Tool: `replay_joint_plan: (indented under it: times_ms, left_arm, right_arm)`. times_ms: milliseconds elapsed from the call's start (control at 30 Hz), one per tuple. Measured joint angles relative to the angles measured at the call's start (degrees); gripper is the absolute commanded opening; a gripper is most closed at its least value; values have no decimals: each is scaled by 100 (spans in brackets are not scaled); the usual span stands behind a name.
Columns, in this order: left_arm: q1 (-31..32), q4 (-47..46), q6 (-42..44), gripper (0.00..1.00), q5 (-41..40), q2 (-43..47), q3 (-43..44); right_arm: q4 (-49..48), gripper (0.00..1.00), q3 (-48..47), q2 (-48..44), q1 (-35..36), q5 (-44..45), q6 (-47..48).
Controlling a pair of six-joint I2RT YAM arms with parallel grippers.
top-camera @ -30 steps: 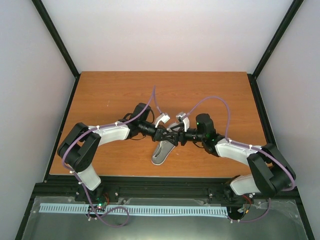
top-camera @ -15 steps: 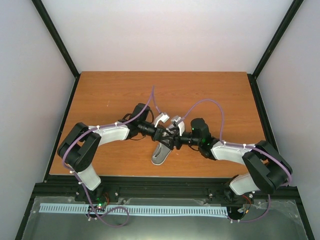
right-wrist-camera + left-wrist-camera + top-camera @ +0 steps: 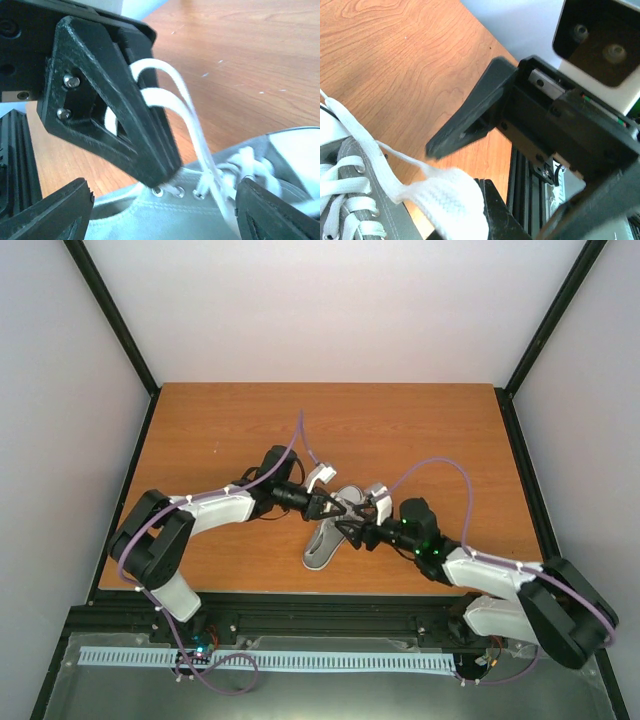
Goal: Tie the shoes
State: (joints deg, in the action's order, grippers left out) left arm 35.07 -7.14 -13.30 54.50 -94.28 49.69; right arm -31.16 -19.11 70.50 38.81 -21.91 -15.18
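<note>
The shoe (image 3: 322,545) is a small grey canvas sneaker with a white sole, lying near the table's front middle, toe toward the far right. My left gripper (image 3: 334,507) hangs just above its lacing, shut on a loop of white lace (image 3: 451,199). In the right wrist view its black fingers (image 3: 117,117) pinch the lace strands (image 3: 186,115), which rise from the eyelets. My right gripper (image 3: 161,212) is open, its fingers standing on either side of the shoe's grey side (image 3: 175,215) with nothing between them. In the top view the right gripper (image 3: 352,531) sits right beside the left one.
The wooden table (image 3: 210,430) ends at a black rail (image 3: 300,600) just in front of the shoe. Both arms cross low over the front middle, with purple cables (image 3: 440,465) looping above them. White walls and black posts (image 3: 118,325) close in the sides.
The right arm has swung toward the near edge, its wrist now lower and further right, and its gripper has dropped beside the shoe. The left gripper stays shut on the lace, hardly moved.
</note>
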Motion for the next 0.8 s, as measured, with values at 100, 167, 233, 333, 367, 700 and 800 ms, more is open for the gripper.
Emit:
replay_joint_plan:
  times_ms: [100,167,233,333,367,700,800]
  left_arm:
    - [-48,2,0,3,7,44,-55]
    - [-70,2,0,3,13,46,-90]
    - [-74,7,0,3,17,46,-111]
    - [-90,9,0,3,22,46,-120]
    - [-90,9,0,3,22,46,-120]
    - [-94,13,2,3,63,46,-120]
    - [-94,11,2,3,70,46,-120]
  right_arm:
    - [138,77,389,-649,-179,227,-81]
    - [271,74,525,-883,-282,385,-111]
    - [413,68,551,-951,-356,531,-162]
    - [479,57,551,-868,-398,627,-238]
    - [481,55,544,-804,-402,638,-216]
    - [479,41,72,472,-428,352,-22]
    - [472,36,-96,682,-428,323,63]
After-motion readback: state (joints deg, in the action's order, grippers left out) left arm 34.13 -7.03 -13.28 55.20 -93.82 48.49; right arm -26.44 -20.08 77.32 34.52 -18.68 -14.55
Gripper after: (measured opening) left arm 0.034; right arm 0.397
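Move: The right hand, open and empty, goes for the loose lace crossing above the shoe's tongue, about 3 cm ahead, straight below by some 6 cm. The left gripper, already pinching the lace, has its tips roughly 2 cm to this hand's left and 1 cm ahead; the toe cap lies some 6 cm ahead and 9 cm down, the heel about 9 cm back and 8 cm to the left. From the left hand, the crossing is about 2 cm ahead, 2 cm right and 6 cm lower. The right hand first draws away to its right from the left gripper, about 4.5 cm, swinging some 10 degrees clockwise, then sinks about 5 cm beside the shoe while easing a couple of centimetres forward and back to the left, its tips dipping towards the crossed lace. On the way down its wide-open fingers narrow to under half open without shutting, while the left hand stays nearly in place and keeps its pinch on the lace. ##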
